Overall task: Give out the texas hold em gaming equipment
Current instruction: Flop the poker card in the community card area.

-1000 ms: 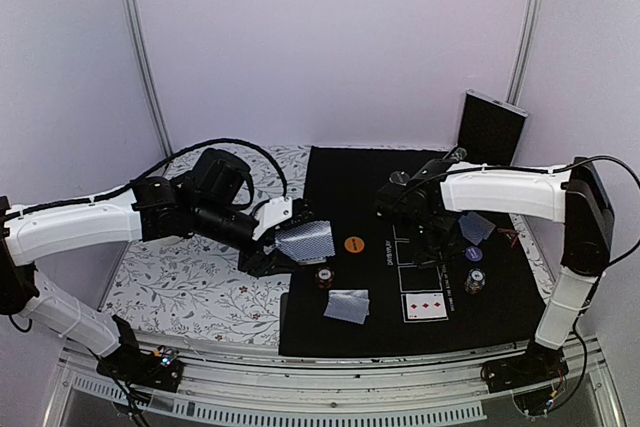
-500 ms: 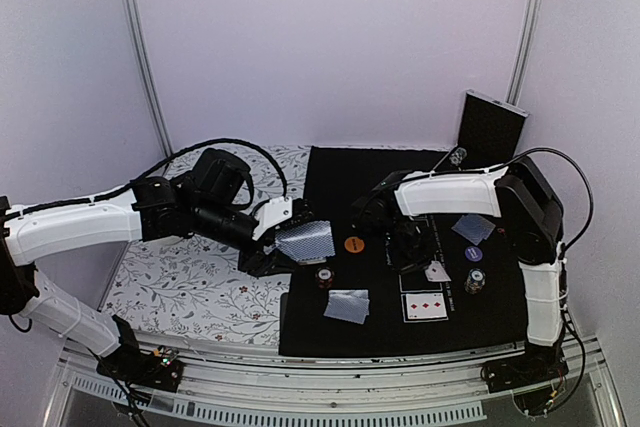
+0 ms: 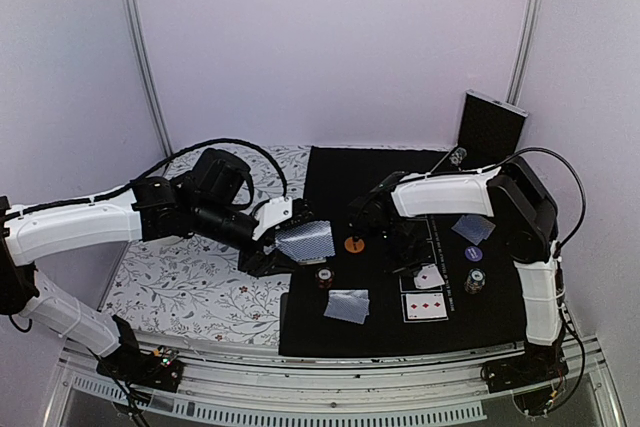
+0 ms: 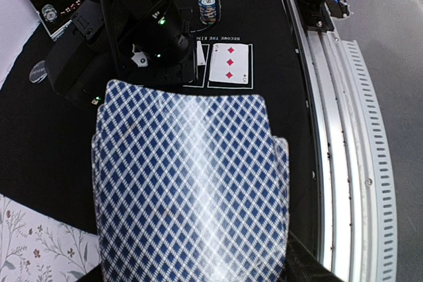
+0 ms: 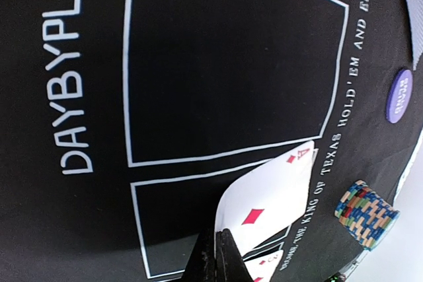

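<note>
My left gripper (image 3: 300, 243) is shut on a deck of blue-checked playing cards (image 4: 188, 183) and holds it over the left edge of the black mat (image 3: 340, 182); the deck hides its fingers in the left wrist view. My right gripper (image 5: 215, 250) is shut on the corner of an ace of diamonds (image 5: 271, 196), face up and tilted just above the printed boxes. A three of diamonds (image 3: 425, 307) lies face up in the nearest box. Face-down cards (image 3: 347, 305) lie near the mat's front. An orange button (image 3: 353, 244), a purple button (image 5: 399, 95) and two chip stacks (image 3: 325, 276) (image 5: 365, 212) sit on the mat.
More face-down cards (image 3: 473, 228) lie at the mat's right. A black case (image 3: 490, 127) leans against the back right wall. A floral cloth (image 3: 190, 277) covers the table's left half. The metal rail (image 4: 357, 130) runs along the near edge.
The right arm folded its elbow in and brought the ace left and down over the printed boxes. The left arm and its deck have not moved.
</note>
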You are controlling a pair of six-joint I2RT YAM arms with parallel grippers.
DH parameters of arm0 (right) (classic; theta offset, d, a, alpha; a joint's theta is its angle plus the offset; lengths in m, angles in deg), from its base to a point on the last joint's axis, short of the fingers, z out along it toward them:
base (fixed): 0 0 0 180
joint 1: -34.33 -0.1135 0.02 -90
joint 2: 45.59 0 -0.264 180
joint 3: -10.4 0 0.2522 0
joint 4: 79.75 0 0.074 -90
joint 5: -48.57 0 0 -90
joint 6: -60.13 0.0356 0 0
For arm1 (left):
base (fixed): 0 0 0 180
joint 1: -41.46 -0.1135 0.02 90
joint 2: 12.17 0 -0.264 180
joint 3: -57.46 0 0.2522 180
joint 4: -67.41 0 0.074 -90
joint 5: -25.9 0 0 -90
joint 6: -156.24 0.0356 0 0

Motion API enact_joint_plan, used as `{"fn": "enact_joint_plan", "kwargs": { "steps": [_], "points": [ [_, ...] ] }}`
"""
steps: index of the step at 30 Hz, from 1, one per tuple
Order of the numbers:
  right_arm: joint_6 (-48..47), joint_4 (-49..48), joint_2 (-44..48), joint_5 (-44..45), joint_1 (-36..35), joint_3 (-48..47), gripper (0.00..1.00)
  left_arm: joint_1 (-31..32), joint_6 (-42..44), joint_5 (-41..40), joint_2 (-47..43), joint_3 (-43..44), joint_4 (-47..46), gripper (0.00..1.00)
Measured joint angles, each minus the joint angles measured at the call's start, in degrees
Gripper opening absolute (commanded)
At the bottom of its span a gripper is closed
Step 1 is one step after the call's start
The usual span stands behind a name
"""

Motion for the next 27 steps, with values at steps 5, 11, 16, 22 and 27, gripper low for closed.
{"fn": "enact_joint_plan", "kwargs": {
  "steps": [5,11,16,22,27],
  "points": [
    [-0.1,-2.0,-0.1,-3.0,0.9,0.0,0.09,0.0,0.0,0.0,0.0,0.0,0.0,0.58],
    [-0.2,-3.7,-0.1,-5.6,2.8,0.2,0.12,0.0,0.0,0.0,0.0,0.0,0.0,0.58],
    [-0.3,-4.8,0.7,-7.0,3.7,1.1,0.21,0.0,0.0,0.0,0.0,0.0,0.0,0.58],
    [-1.0,-6.2,2.2,-8.1,4.3,2.8,0.36,0.0,0.0,0.0,0.0,0.0,0.0,0.58],
    [-2.6,-10.6,4.5,-11.5,4.8,5.0,0.44,0.0,0.0,0.0,0.0,0.0,0.0,0.58]
  ]
}}
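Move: The right fingers pinch the left edge of the ace of diamonds. They are low over the second community box from the near end, whose middle is about 2 cm to their right, 1 cm back and 2 cm down. The three of diamonds lies 8 cm back and 3 cm right, the chip stack 13 cm right and 2 cm back, and the orange chip 12 cm left and 7 cm ahead. From the left hand, that box is some 24 cm right, 7 cm ahead and 20 cm down. Lower the right gripper about 1 cm towards the second box while easing it some 1 cm forward, rolling the fingers about 15 degrees closer to straight down. Once low, open the fingers by about a third of their range to let go of the ace's left edge, then slip about 1 cm left, away from the card. The left hand keeps still, holding its blue-backed cards. ##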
